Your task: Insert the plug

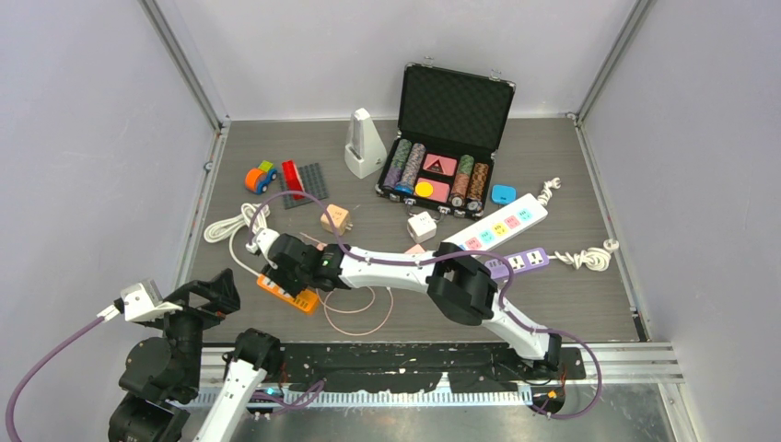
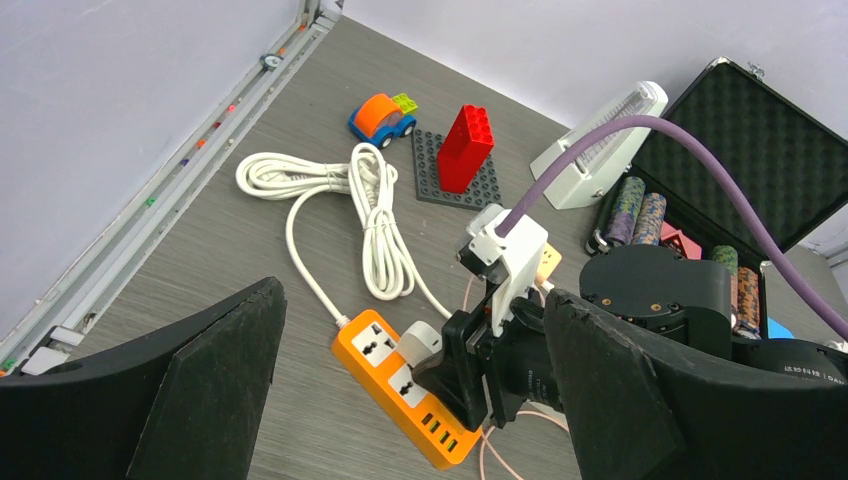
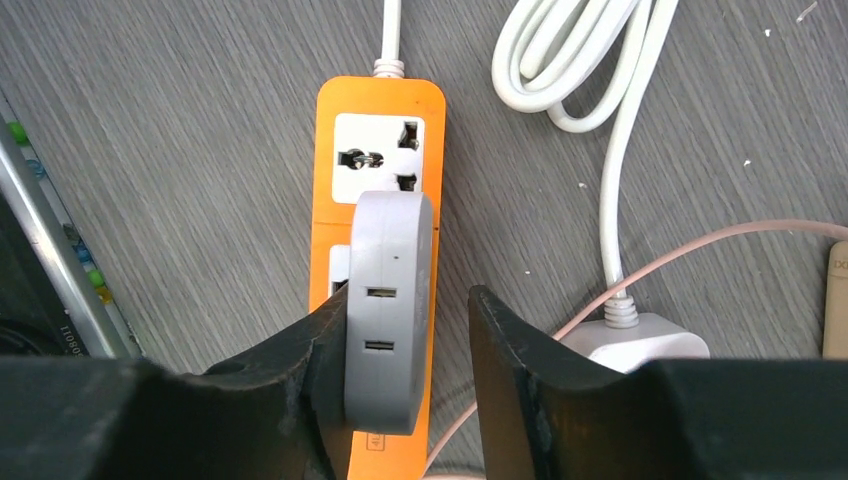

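Observation:
An orange power strip (image 3: 375, 110) lies on the table at the left front, its white cord leading away. A grey plug (image 3: 390, 300) with two USB slots stands upright on the strip's second socket. My right gripper (image 3: 408, 300) straddles this plug. Its left finger touches the plug's side, while a gap shows between the plug and the right finger. From above, the right gripper (image 1: 285, 267) hangs over the orange strip (image 1: 293, 296). The left wrist view shows the plug (image 2: 425, 340) on the strip (image 2: 375, 375). My left gripper (image 2: 415, 295) hangs wide open, short of the strip, holding nothing.
A coiled white cord (image 1: 235, 224) lies behind the strip, and a pink cable loop (image 1: 359, 313) to its right. A white adapter (image 3: 630, 335) sits beside the right finger. Farther back are a toy car (image 1: 260, 177), red bricks (image 1: 291, 175), a metronome (image 1: 364, 143), a poker chip case (image 1: 442, 166) and two more power strips (image 1: 502, 226).

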Available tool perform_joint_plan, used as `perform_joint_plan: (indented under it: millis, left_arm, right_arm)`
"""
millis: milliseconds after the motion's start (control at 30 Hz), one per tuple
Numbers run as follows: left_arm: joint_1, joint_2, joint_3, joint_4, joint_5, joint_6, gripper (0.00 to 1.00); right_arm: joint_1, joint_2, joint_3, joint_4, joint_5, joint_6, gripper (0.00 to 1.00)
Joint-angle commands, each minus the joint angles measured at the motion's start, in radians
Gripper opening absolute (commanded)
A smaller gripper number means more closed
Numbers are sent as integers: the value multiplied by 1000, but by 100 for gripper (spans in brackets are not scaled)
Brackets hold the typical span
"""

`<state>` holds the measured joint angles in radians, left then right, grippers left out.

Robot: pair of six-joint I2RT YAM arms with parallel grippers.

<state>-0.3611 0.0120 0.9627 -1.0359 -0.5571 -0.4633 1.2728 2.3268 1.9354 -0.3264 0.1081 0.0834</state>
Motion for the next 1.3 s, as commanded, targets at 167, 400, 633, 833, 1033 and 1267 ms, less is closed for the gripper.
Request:
perform_joint_plan:
  millis: [167, 400, 633, 833, 1033, 1267]
  left_arm:
    - [-2, 11, -5, 45, -15, 13, 100]
    - [-2, 11, -15, 51, -12, 13, 100]
    - [-2, 15, -18, 58, -9, 11, 100]
    - [-2, 16, -23, 64, -6, 11, 100]
    - [-2, 21, -28, 71, 0, 7, 100]
    - [-2, 21, -24, 71, 0, 4, 100]
  right_arm:
    - [2, 1, 45, 2, 45, 33, 12]
    - [9, -20, -30, 39, 55, 66, 5]
    - [30, -11, -125, 62, 82, 90, 5]
    - [41, -15, -237, 98, 112, 99, 5]
    - [65, 22, -259, 94, 150, 67, 5]
    - [75, 78, -189, 28, 143, 31, 5]
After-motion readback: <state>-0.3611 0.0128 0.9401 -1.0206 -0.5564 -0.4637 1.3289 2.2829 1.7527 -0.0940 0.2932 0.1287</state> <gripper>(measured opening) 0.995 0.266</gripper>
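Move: The white plug already stands on the orange strip's second socket, between the right hand's half-open fingers, its middle about 1 cm back of the hand point and 1 cm below. The strip's first, empty socket lies some 2 cm ahead, 3 cm left and 4 cm down; the white strip's near end is about 5 cm ahead and 6 cm right, also 4 cm down. From the left hand the plug lies roughly 10 cm ahead, 7 cm right and 23 cm below. The right hand stays over the orange strip and first shuts its fingers from half open to about a quarter, so that the front finger closes the gap to the plug and both pads pinch its sides. Keeping that grip, the hand eases down a bit over half a centimetre towards the socket, turning some 5 to 10 degrees clockwise while the fingertips tip up by about 5 degrees. ##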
